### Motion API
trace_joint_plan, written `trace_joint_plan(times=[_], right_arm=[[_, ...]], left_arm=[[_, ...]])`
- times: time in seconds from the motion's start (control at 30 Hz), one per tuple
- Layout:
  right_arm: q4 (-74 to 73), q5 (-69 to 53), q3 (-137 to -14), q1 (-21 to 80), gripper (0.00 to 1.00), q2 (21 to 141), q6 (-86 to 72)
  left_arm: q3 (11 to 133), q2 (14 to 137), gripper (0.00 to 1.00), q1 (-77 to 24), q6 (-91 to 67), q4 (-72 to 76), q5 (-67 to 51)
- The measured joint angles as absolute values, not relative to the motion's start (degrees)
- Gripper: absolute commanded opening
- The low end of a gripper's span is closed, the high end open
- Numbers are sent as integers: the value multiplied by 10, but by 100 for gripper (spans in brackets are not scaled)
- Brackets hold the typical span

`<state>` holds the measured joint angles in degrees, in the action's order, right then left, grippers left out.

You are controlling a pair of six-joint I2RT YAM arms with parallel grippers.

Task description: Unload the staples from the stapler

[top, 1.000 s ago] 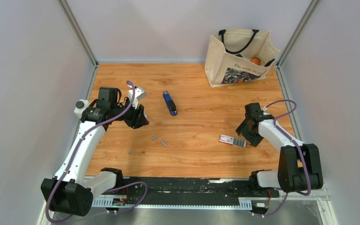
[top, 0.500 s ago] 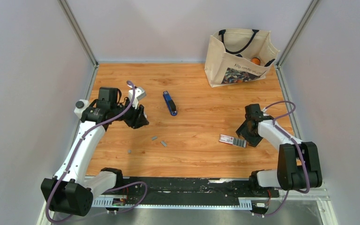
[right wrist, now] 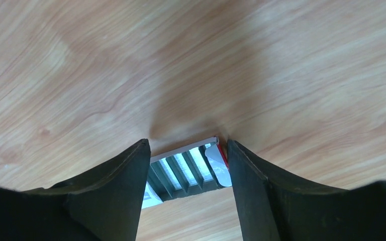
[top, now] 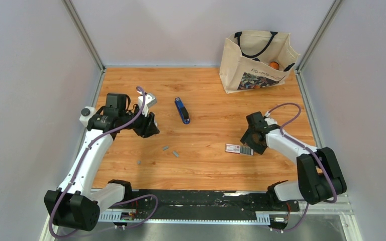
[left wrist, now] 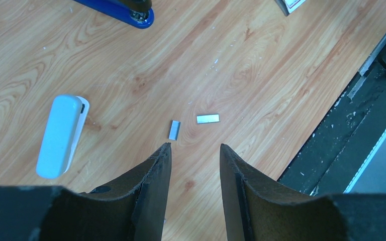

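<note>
The blue stapler (top: 182, 110) with a black top lies shut on the wood at the back middle; its end shows at the top of the left wrist view (left wrist: 118, 6). Three grey staples lie in front of it: two close together (top: 165, 148), (top: 175, 153) and one nearer the left arm (top: 138, 162). Two show in the left wrist view (left wrist: 174, 129), (left wrist: 208, 118). My left gripper (top: 150, 131) is open and empty above the wood, just short of those staples (left wrist: 195, 145). My right gripper (top: 247, 144) is open and low, straddling one end of the small box (right wrist: 188, 143).
The white-and-red labelled box (top: 237, 148) lies open with rows of staples showing (right wrist: 186, 168); one finger touches its red end. A light-blue oblong piece (left wrist: 60, 135) shows on the wood at the left of the left wrist view. A cloth tote bag (top: 256, 60) stands back right.
My right gripper has moved left, and the white-and-red box has slid left with it. The left arm, stapler and loose staples have not moved.
</note>
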<state>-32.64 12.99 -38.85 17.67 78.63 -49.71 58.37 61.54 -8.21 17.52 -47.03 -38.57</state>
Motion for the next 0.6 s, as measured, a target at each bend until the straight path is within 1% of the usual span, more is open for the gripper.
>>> trace_joint_plan(times=[0.33,0.6], right_arm=[[-300,144,-435,305,62,845,-553],[-279,143,-476,404,62,891,-611]], left_arm=[[581,615,49,-82,190,-469,-379],[546,616,49,-82,216,-464,-348]])
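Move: The staple box lies flat at the right gripper, its middle about 4 cm to the left, 2 cm back and 1 cm below, with the right finger at its right end. From the same hand, the nearer loose staple strip is some 33 cm left and 4 cm back, and the blue stapler about 30 cm left and 17 cm ahead. From the left gripper, the box is roughly 34 cm right, 2 cm back and 18 cm below. Sweep the right gripper left, low along the table, for about 13 cm towards the loose staple strips, its right finger still against the box's right end to push the box along. Turn the hand some 10 degrees counter-clockwise on the way and leave the fingers parted as they are. Meanwhile let the empty left gripper sink about 3 cm late on. ##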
